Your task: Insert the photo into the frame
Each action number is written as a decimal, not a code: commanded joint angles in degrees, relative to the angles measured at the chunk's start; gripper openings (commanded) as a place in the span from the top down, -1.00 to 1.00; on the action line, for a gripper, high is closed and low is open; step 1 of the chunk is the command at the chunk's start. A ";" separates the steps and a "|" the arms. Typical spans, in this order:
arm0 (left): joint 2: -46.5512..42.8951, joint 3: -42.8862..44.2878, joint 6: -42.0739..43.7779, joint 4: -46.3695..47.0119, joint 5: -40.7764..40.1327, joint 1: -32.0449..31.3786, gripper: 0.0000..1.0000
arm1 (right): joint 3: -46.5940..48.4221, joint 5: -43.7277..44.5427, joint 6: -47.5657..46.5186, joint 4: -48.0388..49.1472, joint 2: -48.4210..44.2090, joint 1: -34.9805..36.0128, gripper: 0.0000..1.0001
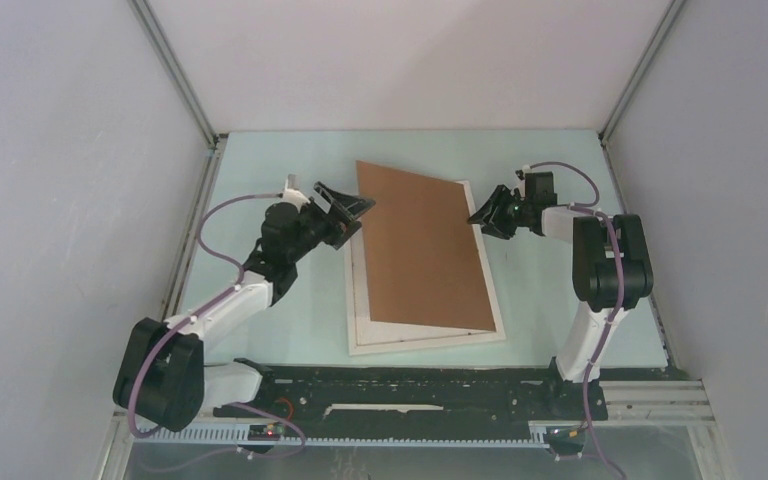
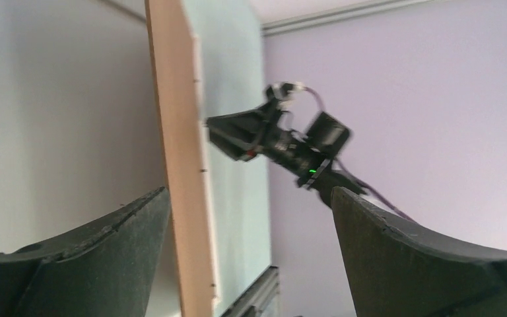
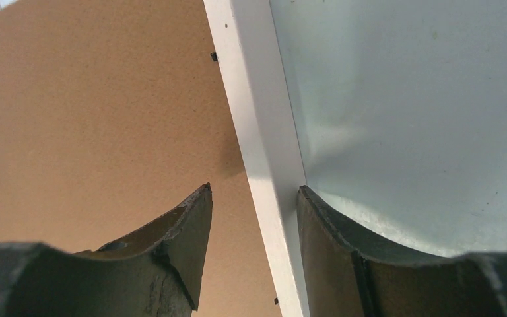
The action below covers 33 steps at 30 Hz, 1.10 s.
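Note:
The white frame [image 1: 430,343] lies flat on the pale green table [image 1: 560,160]. A brown backing board [image 1: 420,250] is tilted up over it with its left edge raised, its far left corner sticking out past the rim. The photo is hidden. My left gripper [image 1: 358,208] is open wide at the board's far left edge, and in the left wrist view that edge [image 2: 178,165] runs between my left gripper's [image 2: 249,191] jaws. My right gripper [image 1: 478,215] is at the frame's far right corner. In the right wrist view my right gripper [image 3: 254,188] is open and straddles the frame's rim [image 3: 251,99]: one finger rests on its outer side, the other hangs over the board [image 3: 92,119].
Grey enclosure walls stand close on the left, right and back, with metal posts [image 1: 175,75] in the far corners. A black rail [image 1: 410,385] runs along the near edge between the arm bases. My right arm [image 2: 304,148] shows across the board in the left wrist view.

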 commanded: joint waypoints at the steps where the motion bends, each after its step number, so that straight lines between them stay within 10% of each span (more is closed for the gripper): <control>1: 0.25 0.20 -5.54 12.98 8.01 -2.34 0.14 | -0.25 -10.36 2.16 -1.03 0.52 3.50 -0.12; 19: 10.28 2.05 -9.85 21.93 7.94 -6.47 0.15 | -1.16 -10.52 2.48 -0.79 -0.59 3.34 -0.13; 24: 1.89 9.41 6.66 -19.03 -3.36 -6.45 0.09 | -1.20 -10.16 2.17 -0.96 -0.89 3.28 -0.12; 27: 1.41 11.25 8.40 -25.55 -4.80 -6.20 0.01 | -1.20 -10.01 2.43 -0.79 -0.54 3.41 -0.13; 33: 6.82 18.32 11.89 -33.93 -1.55 -6.06 1.00 | -1.21 -9.03 2.55 -0.95 -1.31 3.25 -0.14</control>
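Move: The brown backboard stands tilted with its left edge raised; from the left hand's open fingers the middle of that edge lies about 5 cm back, 1 cm right and 4 cm below. The frame's left rail is some 5 cm back, 4 cm left and 17 cm down. From the right hand, the frame's right rail has its middle about 5 cm back, 1 cm right and 1 cm down, and the raised edge about 9 cm back, 27 cm left and 13 cm up. The left hand regrips the backboard's raised left edge: it first rises about 4 cm while going right, then sinks while going some 6 cm right in all, and finally swings back left and down to about 3 cm below its start, wrist tipping down, its half-closed fingers shutting to pinch the edge. The right hand keeps one fingertip against the outer side of the frame's right rail, opening unchanged, and shifts about 3 cm left and 2 cm back. ##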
